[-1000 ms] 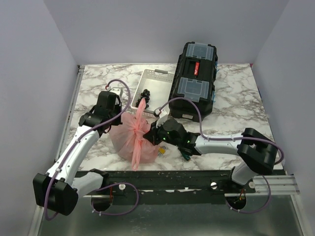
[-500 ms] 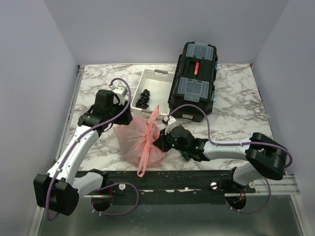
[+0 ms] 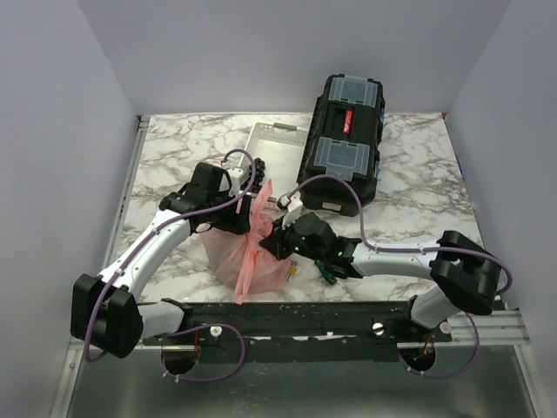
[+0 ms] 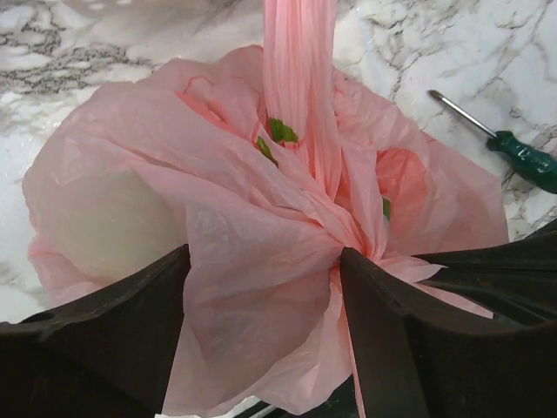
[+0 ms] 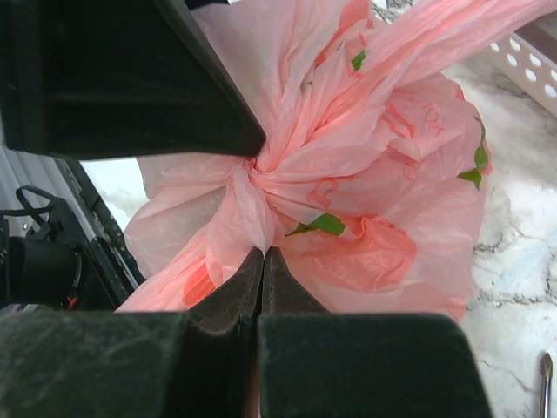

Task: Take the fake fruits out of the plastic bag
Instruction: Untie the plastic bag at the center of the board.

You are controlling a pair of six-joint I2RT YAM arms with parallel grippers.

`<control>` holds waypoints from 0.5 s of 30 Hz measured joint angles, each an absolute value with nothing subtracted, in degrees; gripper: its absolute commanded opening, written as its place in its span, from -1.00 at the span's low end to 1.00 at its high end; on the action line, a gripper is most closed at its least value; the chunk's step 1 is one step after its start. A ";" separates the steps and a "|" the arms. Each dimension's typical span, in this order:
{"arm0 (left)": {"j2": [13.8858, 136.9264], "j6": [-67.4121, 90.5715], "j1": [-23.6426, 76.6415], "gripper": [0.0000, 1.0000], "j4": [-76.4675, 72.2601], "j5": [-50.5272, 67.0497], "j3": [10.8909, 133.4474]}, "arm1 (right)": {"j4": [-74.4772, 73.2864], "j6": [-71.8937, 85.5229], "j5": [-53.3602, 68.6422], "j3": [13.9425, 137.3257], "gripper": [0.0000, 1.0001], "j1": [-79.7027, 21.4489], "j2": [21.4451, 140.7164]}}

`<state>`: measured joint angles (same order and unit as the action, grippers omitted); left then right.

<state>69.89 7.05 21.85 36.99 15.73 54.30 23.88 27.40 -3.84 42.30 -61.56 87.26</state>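
Observation:
The plastic bag [image 3: 237,251], pink and crinkly with its neck twisted shut, lies near the table's front edge. The fake fruits show only through its film: a pale round shape [image 4: 103,225], an orange-red patch [image 4: 402,178] and green leaf tips [image 4: 280,131]. My left gripper [image 4: 264,257] is open, and its fingers straddle loose folds beside the twisted neck [image 4: 300,104]. My right gripper [image 5: 263,251] is shut, pinching a fold of the bag [image 5: 383,157] just below the twist. In the top view the left gripper [image 3: 246,218] and the right gripper [image 3: 277,242] meet over the bag from opposite sides.
A white tray [image 3: 277,139] with a cluster of black grapes [image 3: 258,165] stands behind the bag. A black toolbox [image 3: 344,144] sits to its right. A green-handled screwdriver [image 4: 522,158] lies on the marble by the right arm [image 3: 383,257].
My left gripper has opened and swung right, down onto the bag's twisted neck. The bag shifted and its tail stands up differently. The right gripper stayed shut on the bag.

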 measured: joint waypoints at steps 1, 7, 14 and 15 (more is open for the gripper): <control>70.24 7.05 21.85 0.32 37.30 15.57 54.33 | 23.79 27.31 -3.86 42.85 -0.99 -61.56 87.53; 70.52 6.85 21.82 -0.54 38.39 15.46 54.94 | 23.40 26.30 -4.03 45.93 -0.99 -61.56 88.66; 69.32 6.96 22.04 -1.00 38.87 13.13 55.09 | 22.92 25.41 -4.01 47.72 -0.99 -61.56 90.24; 68.42 7.25 22.06 -1.00 38.83 11.84 55.09 | 22.92 25.41 -4.03 47.75 -0.99 -61.56 90.28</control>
<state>68.42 7.25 22.06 38.83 11.84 55.09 22.92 25.41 -4.03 47.75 -61.56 90.28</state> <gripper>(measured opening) 0.004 0.008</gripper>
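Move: The bag's knot lies just off the left hand's open fingers, about 2 cm to their right, 3 cm nearer the base and 2 cm lower. The right hand, already shut on plastic pulled from the knot, has the knot some 2 cm ahead and 3 cm to its left, about level. From the left hand the black grapes are roughly 12 cm ahead and 3 cm right, 12 cm below, and the screwdriver 11 cm back and 19 cm right, 12 cm below. The left hand stays almost in place beside the knot while its fingers go from about two-thirds open to fully shut, pinching a fold of the bag just left of the knot, and at the very end it starts to draw left and slightly up by about 1 cm. Meanwhile the right hand keeps its closed pinch on the plastic on the other side of the knot and travels some 2.5 cm left, up and forward, easing to a stop without turning its wrist noticeably. ##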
